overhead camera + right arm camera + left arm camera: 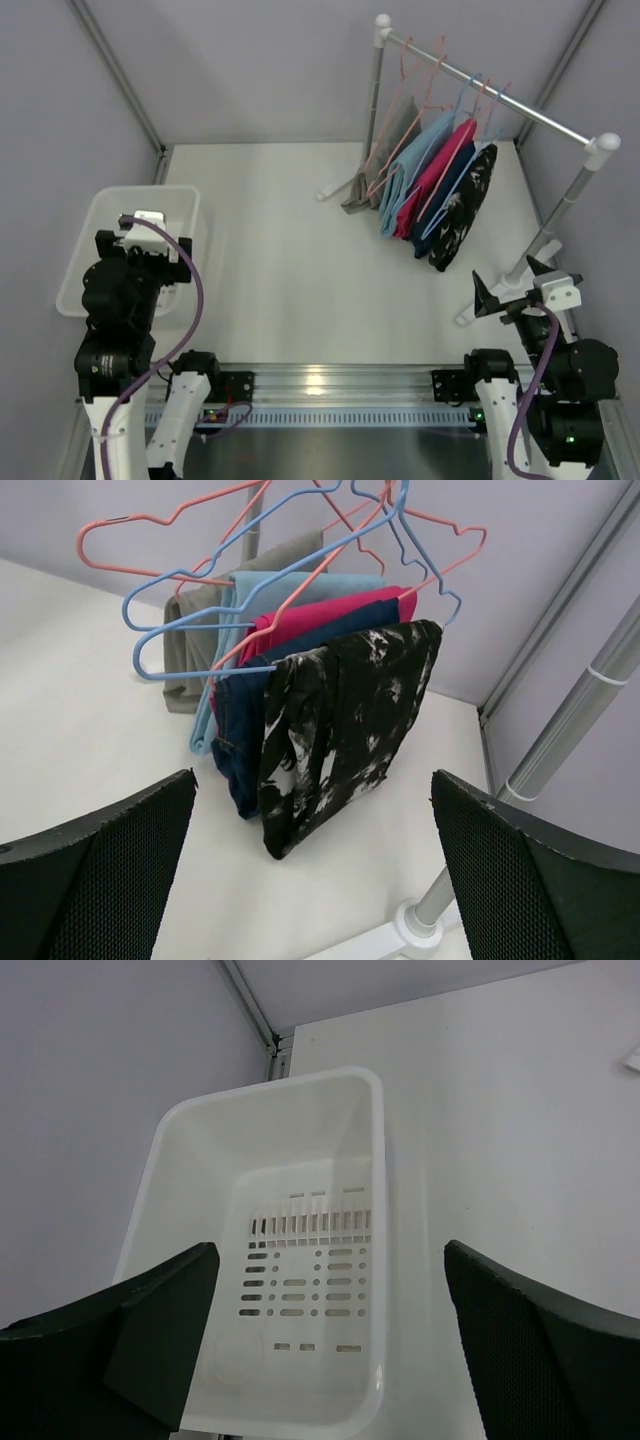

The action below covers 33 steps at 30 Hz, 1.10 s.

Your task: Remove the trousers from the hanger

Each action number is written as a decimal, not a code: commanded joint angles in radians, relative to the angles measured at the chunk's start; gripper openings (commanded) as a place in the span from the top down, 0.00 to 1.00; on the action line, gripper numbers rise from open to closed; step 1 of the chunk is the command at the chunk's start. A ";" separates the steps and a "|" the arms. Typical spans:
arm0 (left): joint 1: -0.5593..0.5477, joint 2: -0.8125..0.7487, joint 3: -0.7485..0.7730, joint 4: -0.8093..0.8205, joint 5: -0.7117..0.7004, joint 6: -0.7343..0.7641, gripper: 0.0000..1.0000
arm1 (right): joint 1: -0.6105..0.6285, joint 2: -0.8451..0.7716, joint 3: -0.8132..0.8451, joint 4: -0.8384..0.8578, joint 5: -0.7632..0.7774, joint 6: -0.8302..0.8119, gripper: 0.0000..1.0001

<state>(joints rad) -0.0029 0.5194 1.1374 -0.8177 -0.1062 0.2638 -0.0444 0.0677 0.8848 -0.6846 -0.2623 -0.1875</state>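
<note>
Several trousers hang folded over pink and blue hangers (pixel 250 555) on a white rack (pixel 500 95) at the back right. The black pair with white print (pixel 462 210) (pixel 340 730) is nearest my right arm. Behind it come the navy pair (pixel 445 195) (pixel 235 750) and the magenta pair (pixel 432 175) (pixel 320 615). My right gripper (pixel 508 283) (pixel 312 780) is open and empty, raised near the rack's near foot, facing the black pair from a distance. My left gripper (pixel 330 1260) is open and empty above the white basket (pixel 100 205) (pixel 380 1160).
A light blue garment (pixel 270 585) and a grey one (pixel 185 650) hang further along the rail. A pink hanger (pixel 150 525) with a garment on it sticks out to the left. The rack's post (pixel 590 680) and foot (pixel 420 925) stand close to my right gripper. Grey walls enclose the table.
</note>
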 commanded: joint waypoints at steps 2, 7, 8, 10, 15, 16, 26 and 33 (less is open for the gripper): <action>-0.005 -0.009 -0.027 0.077 -0.056 0.014 0.01 | -0.012 0.020 0.028 0.023 0.011 0.026 0.00; -0.005 -0.022 -0.031 0.086 -0.055 0.015 0.01 | -0.012 0.041 0.031 0.023 0.046 0.141 0.00; -0.005 -0.015 -0.033 0.089 -0.053 0.009 0.01 | -0.012 0.047 0.031 0.023 0.054 0.164 0.01; -0.005 0.001 -0.033 0.089 -0.052 -0.001 0.01 | -0.012 0.076 0.037 0.028 0.064 0.250 0.01; -0.005 0.063 -0.019 0.086 -0.038 -0.040 0.01 | -0.012 0.158 0.049 0.077 0.052 0.450 0.01; -0.005 0.068 -0.018 0.089 -0.020 -0.047 0.01 | -0.014 0.187 0.052 0.109 0.046 0.483 0.00; -0.005 0.113 -0.014 0.109 0.045 -0.075 0.01 | -0.014 0.308 -0.032 0.443 0.083 0.910 0.33; -0.005 0.131 -0.004 0.109 0.077 -0.078 0.01 | -0.012 0.550 -0.020 0.615 0.078 1.103 0.44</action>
<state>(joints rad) -0.0029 0.6334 1.1069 -0.7612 -0.0566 0.2039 -0.0444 0.5491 0.8574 -0.2379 -0.1963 0.7887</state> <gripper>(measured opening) 0.990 0.562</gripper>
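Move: The black patterned trousers hang about 16 cm ahead of the right hand and 4 cm to its left, their middle some 4 cm below it. The navy trousers hang just left of them, roughly 17 cm ahead and 8 cm left at a similar height; the rack's near post stands about 12 cm ahead and 11 cm to the right. From the left hand, the black patterned trousers are some 60 cm to the right, 10 cm farther out and 4 cm lower. Towards the black patterned trousers and the near corner of their blue hanger, the right hand reaches about 12 cm forward, fastest at the end, rising slightly late on. It rolls some 55 degrees, left side up, as its wide-open fingers close to about half; contact can't be made out. The left hand, still open, eases about 3 cm forward and a little down by the white basket. ##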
